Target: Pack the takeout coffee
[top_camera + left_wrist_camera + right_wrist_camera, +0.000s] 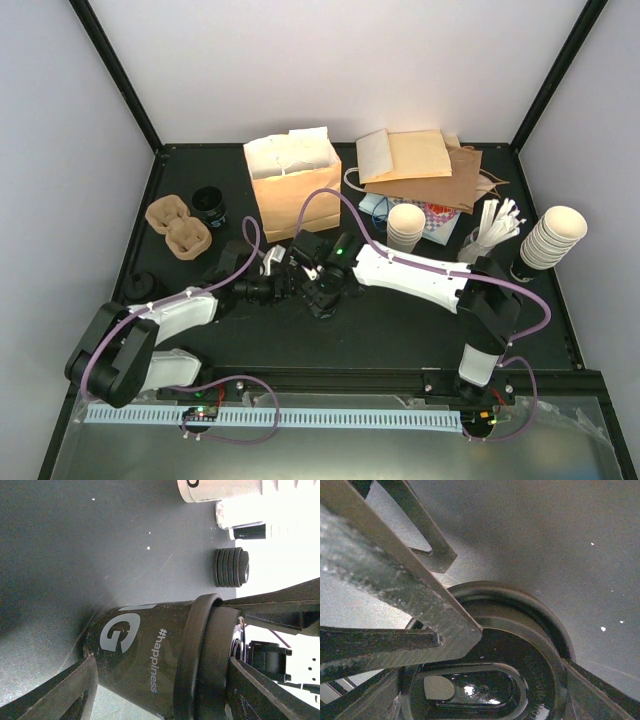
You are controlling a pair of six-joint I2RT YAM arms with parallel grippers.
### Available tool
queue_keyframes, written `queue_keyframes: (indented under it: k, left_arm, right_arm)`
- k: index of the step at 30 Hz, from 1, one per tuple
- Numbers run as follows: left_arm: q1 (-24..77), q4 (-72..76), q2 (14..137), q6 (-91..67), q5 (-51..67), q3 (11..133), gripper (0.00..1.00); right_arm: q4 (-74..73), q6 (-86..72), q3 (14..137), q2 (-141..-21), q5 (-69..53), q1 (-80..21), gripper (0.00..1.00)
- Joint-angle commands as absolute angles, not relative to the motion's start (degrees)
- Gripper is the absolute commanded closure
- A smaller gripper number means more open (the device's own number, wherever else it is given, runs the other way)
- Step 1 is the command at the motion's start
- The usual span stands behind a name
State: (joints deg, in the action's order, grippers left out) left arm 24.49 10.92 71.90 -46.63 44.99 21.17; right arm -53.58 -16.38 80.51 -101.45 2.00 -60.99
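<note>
The takeout coffee (145, 655) is a small printed paper cup with a black lid (520, 645), standing on the dark table. In the top view both grippers crowd over it and hide it. My left gripper (162, 680) lies sideways and open: one finger (55, 692) is down by the cup's base and the other (265, 692) is above the lid, slightly apart from it. My right gripper (482, 680) comes down from above, with its fingers (600, 687) open around the lid's rim. In the top view the left gripper (290, 280) and right gripper (322, 292) meet at mid-table.
An open brown paper bag (293, 190) stands just behind the grippers. Pulp cup trays (180, 228) and a black lid stack (210, 205) sit at the left. Flat bags (430, 165), lidless cup stacks (405, 228) (552, 238) and stirrers (492, 228) are at the right.
</note>
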Motion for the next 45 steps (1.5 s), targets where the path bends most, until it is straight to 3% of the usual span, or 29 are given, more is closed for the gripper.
queue_keyframes:
  k: [1,9,16,32,45]
  left_arm:
    - [24.85,5.64,73.03,-42.66,45.15,23.53,0.28]
    - [24.92,-2.02,71.99,-38.53,41.50,27.15,0.29]
    - [24.91,-5.58,70.71,-37.08,41.24,31.13,0.28]
    - [25.36,-8.76,70.68,-33.31,42.81,37.18,0.24]
    - [29.22,-6.95,81.70,-32.44,46.58,40.59,0.25]
  right_arm:
    - [-54.55,-16.35,79.11,-104.62,0.50,-61.48,0.20]
    - [-56.68,-17.30,84.19,-101.21,6.18,-61.52,0.00]
    - [-56.24,-19.13,82.97,-96.46,7.93,-61.19,0.00]
    - [-49.53,-19.05,74.41,-93.76,-3.71,-56.16,0.00]
    - [-44.90,-17.49,69.28,-89.57,-4.20,-56.16,0.00]
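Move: The lidded black cup stands between the grippers. Its middle is roughly 3 cm right, 2 cm back and 2 cm below the left hand, whose upper finger reaches over the lid. From the right hand, whose pads flank the rim, it is about 1 cm back and 4 cm below. The paper bag is some 15 cm straight ahead of the left hand; the white cup stack sits about 17 cm right and 12 cm ahead of the right hand. Open the right gripper wide to free the cup's rim, raise it about 3.5 cm while shifting right, then lower it astride the lid again, fingers still open. Lift the left gripper some 4 cm and slightly forward off the lid, then bring it right and down after the cup, turning about 10 degrees clockwise, its opening almost unchanged. ##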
